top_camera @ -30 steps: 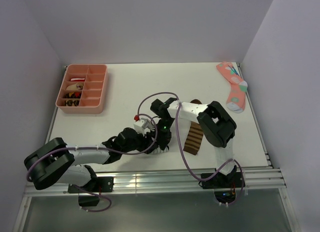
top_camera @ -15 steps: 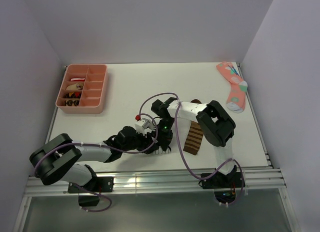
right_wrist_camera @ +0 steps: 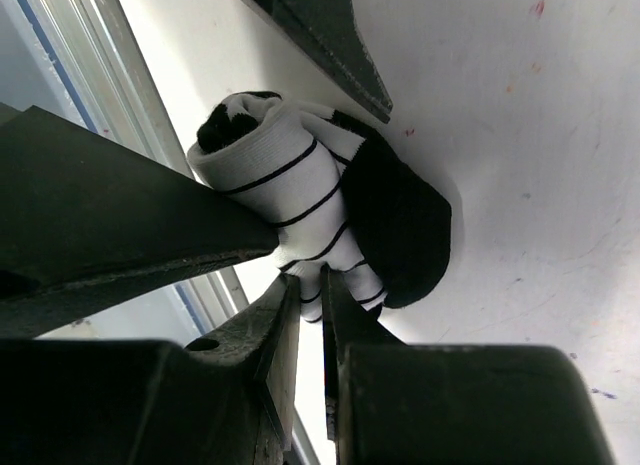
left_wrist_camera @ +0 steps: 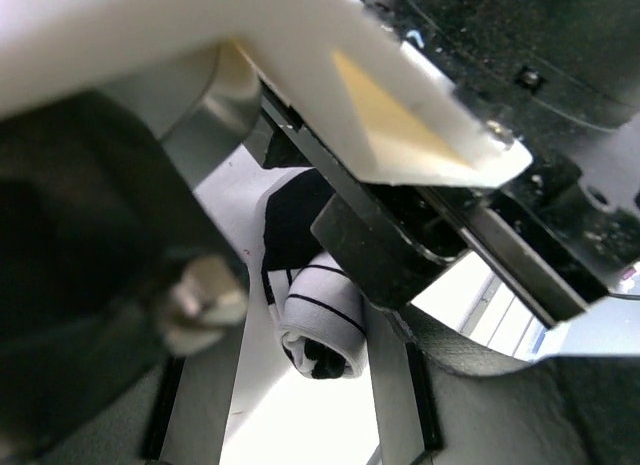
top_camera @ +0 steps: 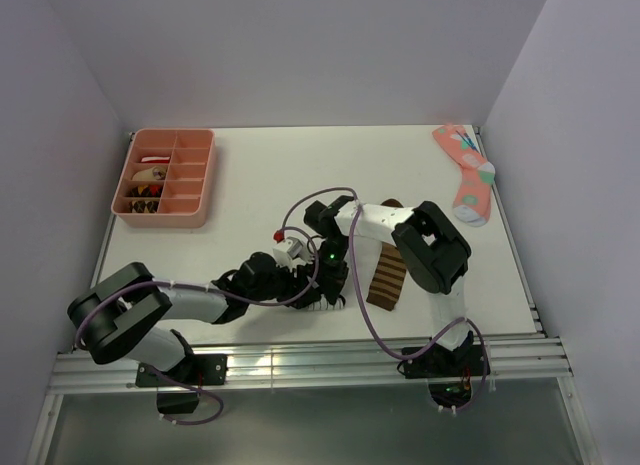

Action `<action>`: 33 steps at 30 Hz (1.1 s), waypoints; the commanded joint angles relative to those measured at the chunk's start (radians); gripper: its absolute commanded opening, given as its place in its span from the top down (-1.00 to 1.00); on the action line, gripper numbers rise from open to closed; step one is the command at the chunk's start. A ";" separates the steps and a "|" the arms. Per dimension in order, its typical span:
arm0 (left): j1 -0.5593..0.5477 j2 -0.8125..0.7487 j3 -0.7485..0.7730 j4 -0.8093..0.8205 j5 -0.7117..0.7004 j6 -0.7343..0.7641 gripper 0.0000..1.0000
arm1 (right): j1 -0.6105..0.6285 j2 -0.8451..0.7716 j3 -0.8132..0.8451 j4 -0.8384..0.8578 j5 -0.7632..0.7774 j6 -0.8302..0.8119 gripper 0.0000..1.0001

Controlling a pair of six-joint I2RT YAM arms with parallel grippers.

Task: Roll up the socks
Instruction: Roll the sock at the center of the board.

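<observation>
The small white sock (right_wrist_camera: 290, 170) with thin black stripes lies rolled up on the table, its black end (right_wrist_camera: 400, 220) beside the roll. My right gripper (right_wrist_camera: 310, 275) is shut on a loose striped edge of that sock. In the left wrist view the roll (left_wrist_camera: 322, 320) sits between the fingers of my left gripper (left_wrist_camera: 315, 330), which is open, with a strip of table showing beside the left finger (left_wrist_camera: 200, 385). From above, both grippers meet near the table's front, left gripper (top_camera: 303, 283) and right gripper (top_camera: 328, 277). The brown-and-tan striped sock (top_camera: 388, 275) lies flat just right of them.
A pink dotted sock (top_camera: 466, 173) lies at the far right back. A pink compartment tray (top_camera: 205, 175) with small items stands at the back left. The metal rail (top_camera: 320, 355) of the table's front edge runs close in front of the grippers.
My left arm's elbow has swung right and toward the back while its gripper stayed at the roll. The right gripper has closed a little tighter on the sock's edge.
</observation>
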 commanded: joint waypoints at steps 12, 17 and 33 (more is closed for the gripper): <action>-0.027 0.109 0.032 -0.056 0.138 -0.066 -0.04 | 0.036 0.109 -0.070 0.118 0.284 -0.108 0.81; -0.027 0.144 0.032 -0.030 0.164 -0.086 0.15 | 0.036 0.109 -0.072 0.131 0.290 -0.093 0.81; -0.027 0.124 0.029 -0.027 0.126 -0.187 0.99 | 0.026 0.080 -0.095 0.171 0.298 -0.033 0.76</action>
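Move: The left fingers stand half open astride the rolled part of the black-and-white sock, whose middle is about 2 cm to their right, 1 cm ahead and 1 cm lower. The right hand already grips this sock by its right end, so its middle lies some 3 cm to that hand's left and 1 cm ahead, about level with the fingertips. The brown striped sock lies about 13 cm to the right of the right hand and 8 cm farther out. The left fingers close nearly shut and pinch the rolled part of the black-and-white sock just left of the right hand's grip, after easing about 2 cm to the right and 1 cm back, with a slight dip. The right hand keeps its pinch and shifts about 1.5 cm right and 1 cm back, its wrist turning some 10 degrees. ##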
